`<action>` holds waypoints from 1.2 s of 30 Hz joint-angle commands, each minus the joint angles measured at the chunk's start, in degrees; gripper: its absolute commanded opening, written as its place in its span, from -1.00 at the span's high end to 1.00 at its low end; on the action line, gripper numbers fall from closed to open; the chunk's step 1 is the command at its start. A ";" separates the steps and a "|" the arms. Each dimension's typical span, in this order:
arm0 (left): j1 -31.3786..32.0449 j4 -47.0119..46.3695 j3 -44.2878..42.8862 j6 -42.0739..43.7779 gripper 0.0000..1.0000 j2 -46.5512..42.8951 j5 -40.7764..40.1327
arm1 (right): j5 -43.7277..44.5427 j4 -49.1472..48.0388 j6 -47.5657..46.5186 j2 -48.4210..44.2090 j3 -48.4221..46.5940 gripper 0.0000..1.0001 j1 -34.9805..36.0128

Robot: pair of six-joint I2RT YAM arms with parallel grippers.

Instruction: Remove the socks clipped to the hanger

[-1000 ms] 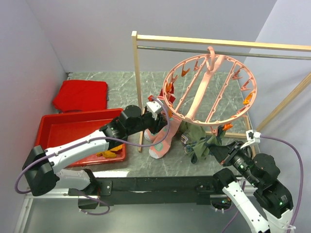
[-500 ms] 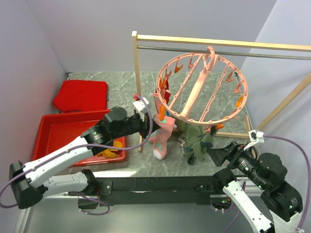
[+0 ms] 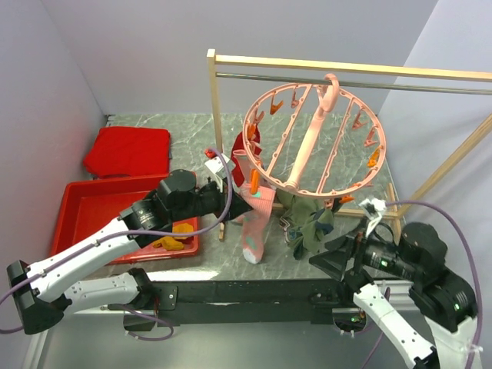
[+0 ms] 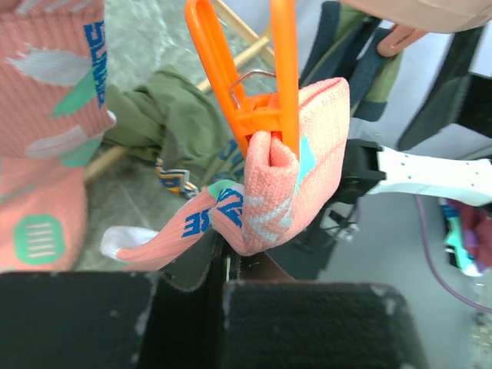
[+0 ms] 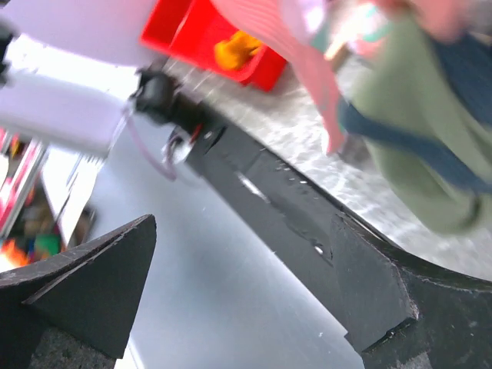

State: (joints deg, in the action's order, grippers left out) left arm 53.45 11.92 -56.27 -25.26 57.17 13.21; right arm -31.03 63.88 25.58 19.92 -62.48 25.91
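The round salmon-pink hanger (image 3: 311, 142) hangs by its hook from the metal rail, tilted to the left. A pink sock with teal marks (image 3: 254, 227) dangles from an orange clip (image 4: 261, 84) on its left rim. My left gripper (image 3: 229, 201) is shut on the folded top of this pink sock (image 4: 284, 184), just under the clip. An olive green sock (image 3: 307, 227) hangs from the hanger's near rim. A red sock (image 3: 254, 140) is clipped at the far left. My right gripper (image 3: 329, 260) stands open and holds nothing, below and near the green sock (image 5: 415, 138).
A red tray (image 3: 92, 200) at the left holds a mustard sock (image 3: 173, 242). A flat red slab (image 3: 127, 150) lies behind it. The wooden rack's post (image 3: 215, 115) stands just behind my left gripper. The black base bar (image 3: 246, 292) runs along the table's near edge.
My left gripper shut on the pink sock and pulled it left, swinging the hanger leftwards. My right gripper opened wide and drew back down and left from the green sock.
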 commanded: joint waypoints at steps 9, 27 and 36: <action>9.12 -4.19 -5.60 -11.48 0.98 2.42 -2.05 | -15.91 -20.28 -2.21 7.06 6.31 -0.87 0.28; 13.87 -7.70 -7.98 -16.31 0.98 5.76 -1.88 | -10.89 -28.19 -1.24 5.39 14.49 -0.79 0.28; 14.31 -7.62 -8.33 -16.58 0.98 6.91 -2.40 | -15.20 -39.17 5.00 5.04 19.41 -0.31 0.28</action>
State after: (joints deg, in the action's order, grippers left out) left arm 67.18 7.73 -61.73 -41.25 63.92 11.49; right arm -43.62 31.81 26.92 25.47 -44.77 25.91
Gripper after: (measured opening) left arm 0.034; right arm 0.729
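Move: The left hand, holding the pink sock, has its orange clip about 6 cm above, 3 cm right and 2 cm ahead. The right hand's open fingers are about 17 cm right and 12 cm back, level. From the right hand, the pink sock's held part is roughly 15 cm left and 11 cm ahead, level; the olive cloth hangs 7 cm ahead, 4 cm left and somewhat lower. The red sock is some 12 cm straight ahead of the left hand. Back and to the right, about 7 cm and 6 cm, the left hand draws the still-pinched, still-clipped pink sock towards the right hand, rising slightly late on and turning some 15 degrees. The right hand meets it, first left, then mainly forward, about 5 cm each way, turning counter-clockwise and closing its fingers by a quarter around the sock's near edge. ##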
